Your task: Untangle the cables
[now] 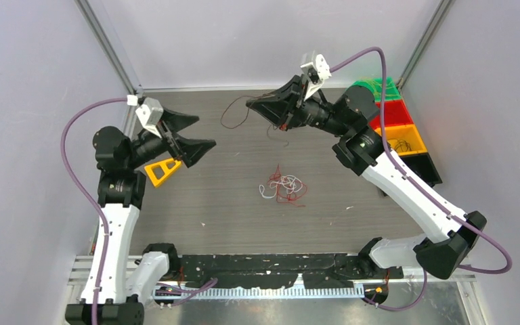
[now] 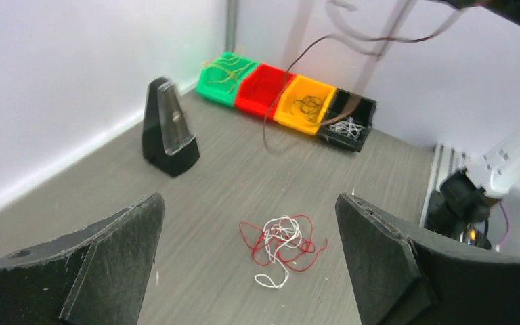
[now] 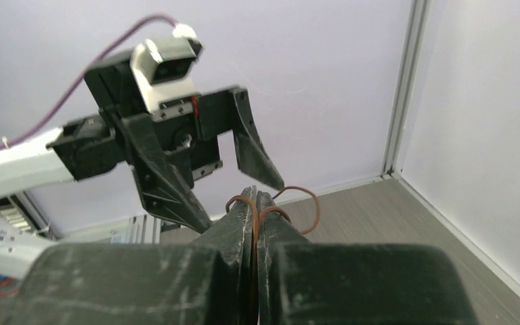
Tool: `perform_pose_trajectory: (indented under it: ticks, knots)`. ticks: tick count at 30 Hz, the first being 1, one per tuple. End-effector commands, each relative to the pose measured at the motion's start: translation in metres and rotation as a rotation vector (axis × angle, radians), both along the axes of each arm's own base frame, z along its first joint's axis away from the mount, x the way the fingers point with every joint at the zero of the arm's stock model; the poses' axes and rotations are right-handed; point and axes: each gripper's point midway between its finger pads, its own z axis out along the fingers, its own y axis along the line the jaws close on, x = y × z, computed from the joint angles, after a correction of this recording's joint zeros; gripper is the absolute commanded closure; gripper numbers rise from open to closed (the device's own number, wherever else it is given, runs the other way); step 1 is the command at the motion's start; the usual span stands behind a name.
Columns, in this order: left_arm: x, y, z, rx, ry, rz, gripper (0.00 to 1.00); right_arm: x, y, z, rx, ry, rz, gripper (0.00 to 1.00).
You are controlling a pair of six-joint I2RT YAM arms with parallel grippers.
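Observation:
A small tangle of red and white cables [image 1: 283, 186] lies on the grey table, near the middle. It also shows in the left wrist view [image 2: 281, 244], ahead of and between my left fingers. My left gripper [image 1: 206, 133] is open and empty, raised at the left and pointing right; it also shows in its own wrist view [image 2: 249, 203]. My right gripper [image 1: 249, 104] is shut on a dark brown cable [image 1: 233, 115] and holds it high, with the strand hanging in loops [image 2: 277, 101]. The brown cable [image 3: 305, 203] is pinched between the shut right fingers [image 3: 255, 198].
A row of bins stands at the right wall: green [image 1: 379, 88], red [image 1: 393, 108], orange [image 1: 403, 139] and black [image 1: 421, 166], with sorted cables inside. A yellow triangular stand [image 1: 162, 169] sits by the left arm. A black wedge-shaped stand [image 2: 168, 132] is near the back wall.

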Motion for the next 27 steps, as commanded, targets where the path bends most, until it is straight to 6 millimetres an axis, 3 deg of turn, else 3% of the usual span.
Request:
perform_pose_trajectory:
  ticks: [1,5,8,11,16,21,24,27]
  knots:
    - [-0.009,-0.024,0.027,0.196,-0.316,-0.064,0.00,-0.009,0.008,-0.028,-0.103,-0.021,0.070,0.95]
    - [-0.024,-0.034,0.035,0.361,-0.443,-0.143,0.00,-0.013,0.006,-0.059,-0.221,-0.035,0.083,0.95]
    - [-0.041,-0.046,0.029,0.409,-0.437,-0.248,0.00,-0.015,0.003,-0.076,-0.279,-0.055,0.088,0.95]
    - [-0.045,-0.058,0.018,0.447,-0.435,-0.279,0.01,-0.018,0.004,-0.084,-0.304,-0.059,0.090,0.95]
    - [-0.034,-0.076,0.000,0.506,-0.401,-0.286,0.01,-0.023,0.008,-0.084,-0.308,-0.076,0.107,0.95]
    - [0.013,-0.074,0.006,0.489,-0.331,-0.056,0.00,-0.034,0.013,-0.085,-0.324,-0.091,0.143,0.95]
    - [0.018,-0.076,-0.003,0.505,-0.326,-0.050,0.01,-0.038,0.014,-0.085,-0.325,-0.085,0.161,0.94]
    - [0.007,-0.085,-0.024,0.522,-0.316,-0.147,0.01,-0.042,0.015,-0.078,-0.303,-0.085,0.176,0.94]
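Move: The brown cable's loop hangs from the right hand's shut fingers, roughly 6 cm to the right of the open left hand, some 6 above it and 2 farther out. From the right hand the loop lies about 4 cm left and 5 lower, with the left hand roughly 10 left, level in depth, and 12 below. The white-red cable heap lies on the table some 17 cm right, 3 back and 38 below the left hand; the metronome, about 21 right, 20 ahead and 34 down. Keeping its pinch on the brown cable, the right hand sinks about 11 cm and draws slightly back, its fingers tipping down some 20 degrees towards level. The left hand swings right, about 8 cm in all, towards the cable loop and right fingertips, first rising and pulling back, then dipping and coming forward again; its fingers stay wide open while the wrist rolls and tips them downward. ##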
